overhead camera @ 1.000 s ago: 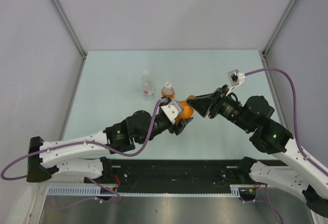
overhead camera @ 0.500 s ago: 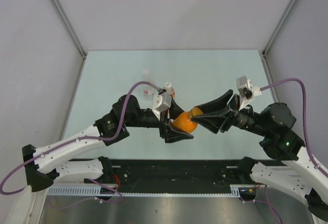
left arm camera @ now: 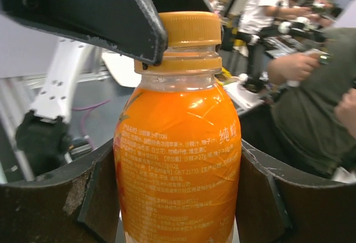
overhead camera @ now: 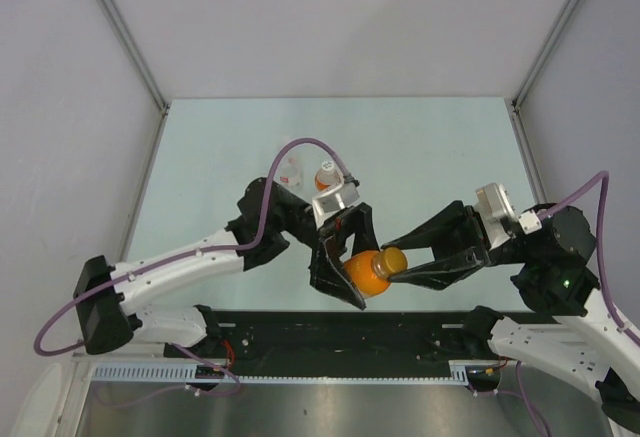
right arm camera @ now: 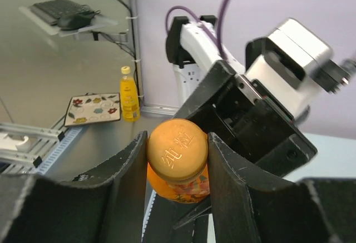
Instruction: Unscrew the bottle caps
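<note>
The short squat orange bottle (overhead camera: 362, 273) is lifted off the table near the front edge, lying on its side. My left gripper (overhead camera: 350, 269) is shut on its body (left arm camera: 178, 159), one finger on each side. The orange bottle cap (overhead camera: 394, 259) points right, and my right gripper (overhead camera: 398, 262) is shut on it; in the right wrist view the cap (right arm camera: 178, 145) is squeezed between both fingers. The cap (left arm camera: 189, 31) sits on the bottle's neck. A clear bottle (overhead camera: 288, 169) and a taller orange-drink bottle (overhead camera: 327, 175), each with a white cap, stand upright behind the left arm.
The two standing bottles are at mid-table, just behind my left wrist. The pale green tabletop (overhead camera: 440, 147) is walled on the left, back and right. The black base rail (overhead camera: 330, 329) runs along the near edge below the held bottle.
Both grippers have carried the orange bottle toward the near edge and slightly right. The left wrist has swung round over it. Both grips have held throughout.
</note>
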Robot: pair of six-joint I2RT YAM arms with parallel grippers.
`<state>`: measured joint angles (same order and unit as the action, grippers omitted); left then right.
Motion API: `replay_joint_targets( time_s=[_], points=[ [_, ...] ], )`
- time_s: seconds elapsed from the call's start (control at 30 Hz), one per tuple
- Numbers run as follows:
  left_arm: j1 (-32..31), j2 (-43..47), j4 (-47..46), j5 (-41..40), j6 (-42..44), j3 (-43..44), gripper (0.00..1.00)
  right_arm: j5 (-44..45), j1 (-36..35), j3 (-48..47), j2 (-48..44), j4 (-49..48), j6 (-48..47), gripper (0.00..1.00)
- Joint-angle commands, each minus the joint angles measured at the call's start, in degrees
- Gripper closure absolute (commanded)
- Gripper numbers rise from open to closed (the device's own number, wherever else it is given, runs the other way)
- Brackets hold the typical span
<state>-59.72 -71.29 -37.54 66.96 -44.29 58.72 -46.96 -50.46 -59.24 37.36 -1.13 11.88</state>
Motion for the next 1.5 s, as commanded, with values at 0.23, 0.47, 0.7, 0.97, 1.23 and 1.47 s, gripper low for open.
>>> replay_joint_targets(
  time_s=[0.23,0.47,0.7,0.97,1.23,1.47],
  points=[
    [0.9,-15.0,-61.2,3.2,-46.2,6.6,1.0,-19.3,-0.1,-0.1,2.4,0.1,1.1,1.0],
    [1.5,-15.5,-61.2,3.7,-45.7,7.2,1.0,-20.5,0.1,-0.2,2.1,3.9,-1.0,1.0],
    [6.7,-14.0,-58.5,4.6,-43.8,4.7,1.0,-7.1,5.8,-2.5,-3.0,5.9,-1.0,1.0],
    [12.3,-7.6,-40.7,4.2,-28.4,-2.5,1.0,11.3,8.6,-5.9,-5.9,7.5,-0.6,1.0],
    [12.9,4.6,25.3,-17.3,22.1,2.3,1.0,55.3,8.7,-8.0,-0.3,17.9,-0.1,1.0],
    [12.1,13.6,42.0,-44.1,28.6,2.4,1.0,88.1,12.0,-1.1,10.1,17.0,6.3,1.0]
  ],
)
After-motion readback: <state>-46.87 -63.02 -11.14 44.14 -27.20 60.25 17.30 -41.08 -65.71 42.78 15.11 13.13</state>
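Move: The amber cap on the small orange bottle is already between the right fingers. From the left hand, which grips the bottle body at its hand point, the cap lies some 5 cm right, 2 cm ahead and 6 cm higher. The taller orange-labelled bottle stands on the table about 28 cm ahead of the left hand, 4 cm left and 29 cm lower; the clear bottle is about 36 cm ahead, 12 cm left and 28 cm lower. The cap, kept pinched in the right fingers, is first twisted against the held bottle as both hands ease back about 2 cm and turn opposite ways, the left clockwise, the right counter-clockwise. Both then swing forward; the right carries the cap up and right off the neck, then fast forward and down, turning clockwise, about 20 cm out overall, while the left keeps its grip, turns back counter-clockwise and ends some 13 cm forward. ##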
